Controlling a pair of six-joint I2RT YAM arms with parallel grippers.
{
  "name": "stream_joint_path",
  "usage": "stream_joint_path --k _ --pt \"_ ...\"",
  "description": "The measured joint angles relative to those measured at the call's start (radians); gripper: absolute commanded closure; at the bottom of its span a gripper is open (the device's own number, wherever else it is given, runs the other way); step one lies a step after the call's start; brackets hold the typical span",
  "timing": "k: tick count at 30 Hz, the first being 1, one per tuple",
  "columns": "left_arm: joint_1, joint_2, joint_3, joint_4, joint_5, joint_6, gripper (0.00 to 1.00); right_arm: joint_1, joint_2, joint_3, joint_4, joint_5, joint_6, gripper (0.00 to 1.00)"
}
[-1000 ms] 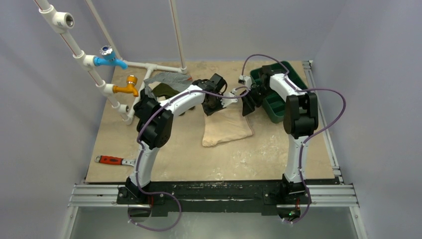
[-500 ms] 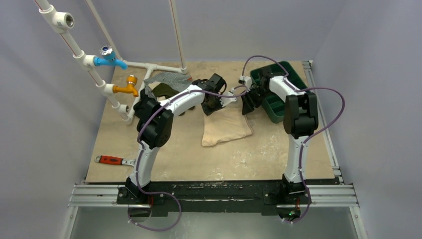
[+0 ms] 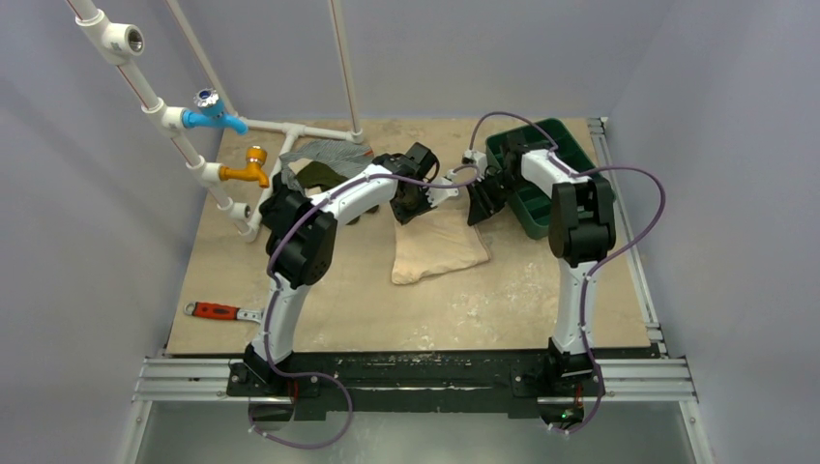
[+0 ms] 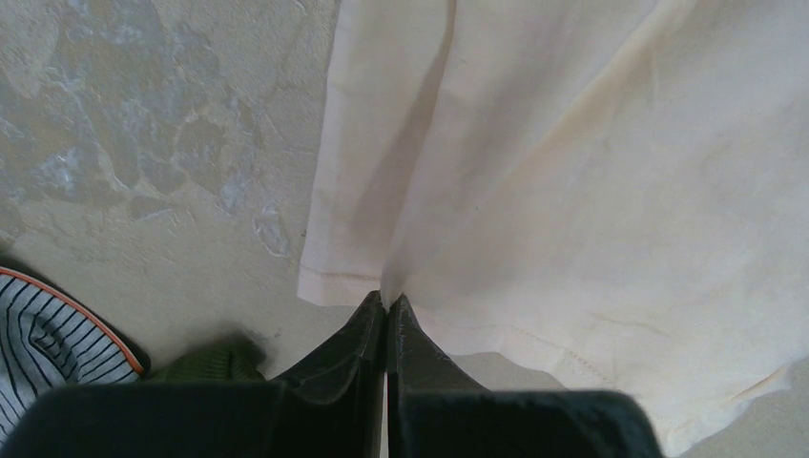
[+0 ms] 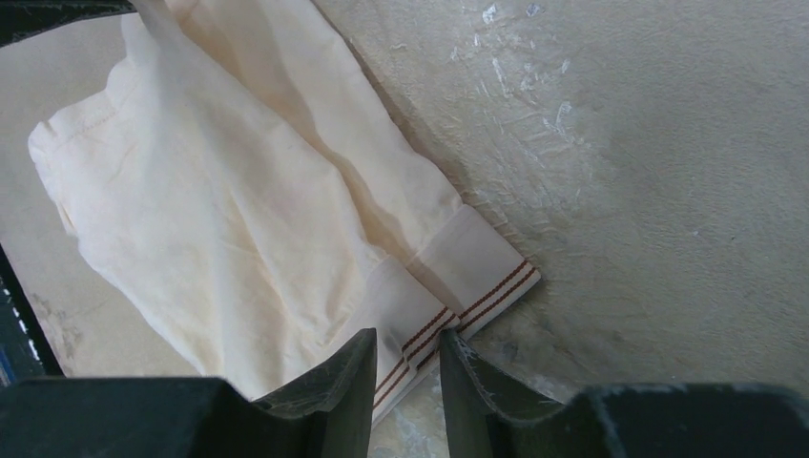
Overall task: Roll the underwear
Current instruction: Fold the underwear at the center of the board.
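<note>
The underwear (image 3: 437,246) is a pale beige-peach cloth lying flat mid-table. My left gripper (image 3: 411,203) is at its far left corner. In the left wrist view its jaws (image 4: 386,301) are shut on a pinch of the underwear's (image 4: 572,172) hemmed edge. My right gripper (image 3: 481,201) is at the far right corner. In the right wrist view the fingers (image 5: 408,345) stand a little apart, straddling the white band edge (image 5: 477,277) with its red-brown stripes. The underwear (image 5: 238,219) spreads away beyond them.
A green tray (image 3: 571,145) stands at the far right behind the right arm. A grey striped garment (image 3: 329,152) and an olive-green garment (image 3: 314,174) lie far left, near white pipes with a blue tap (image 3: 208,116) and an orange tap (image 3: 247,169). A red-handled wrench (image 3: 215,310) lies near left.
The right gripper's jaws have narrowed around the band edge, and that arm has shifted slightly. The left gripper keeps its pinch and has not moved.
</note>
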Motion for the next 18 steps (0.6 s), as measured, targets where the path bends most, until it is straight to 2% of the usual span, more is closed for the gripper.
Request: stream_joint_path --k 10,18 --pt "0.0 0.001 0.0 0.0 0.002 -0.002 1.0 0.0 0.026 -0.001 0.0 -0.027 -0.001 0.93" --pt "0.003 0.0 -0.001 -0.014 0.027 -0.01 1.0 0.0 0.013 -0.013 -0.032 -0.04 -0.021 1.0"
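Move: The underwear's striped hem, near its far right corner, lies almost between my open right fingers, about 1 cm to the left and 1 cm below. The middle of the near edge is some 10 cm back and 7 cm left of my right hand, and the green bin's middle about 10 cm ahead and 16 cm right. My left hand already holds the far left part. From it the striped hem lies roughly 15 cm right and 1 cm back, and the olive cloth about 14 cm left and 6 cm ahead. I shut my right fingers on the top layer of the striped hem, from a third open to closed, while the hand first sinks just under 1 cm onto it. Then, with the fingers closing up, it eases back about 1 cm towards the near edge. My left hand keeps its pinch, all but still. ##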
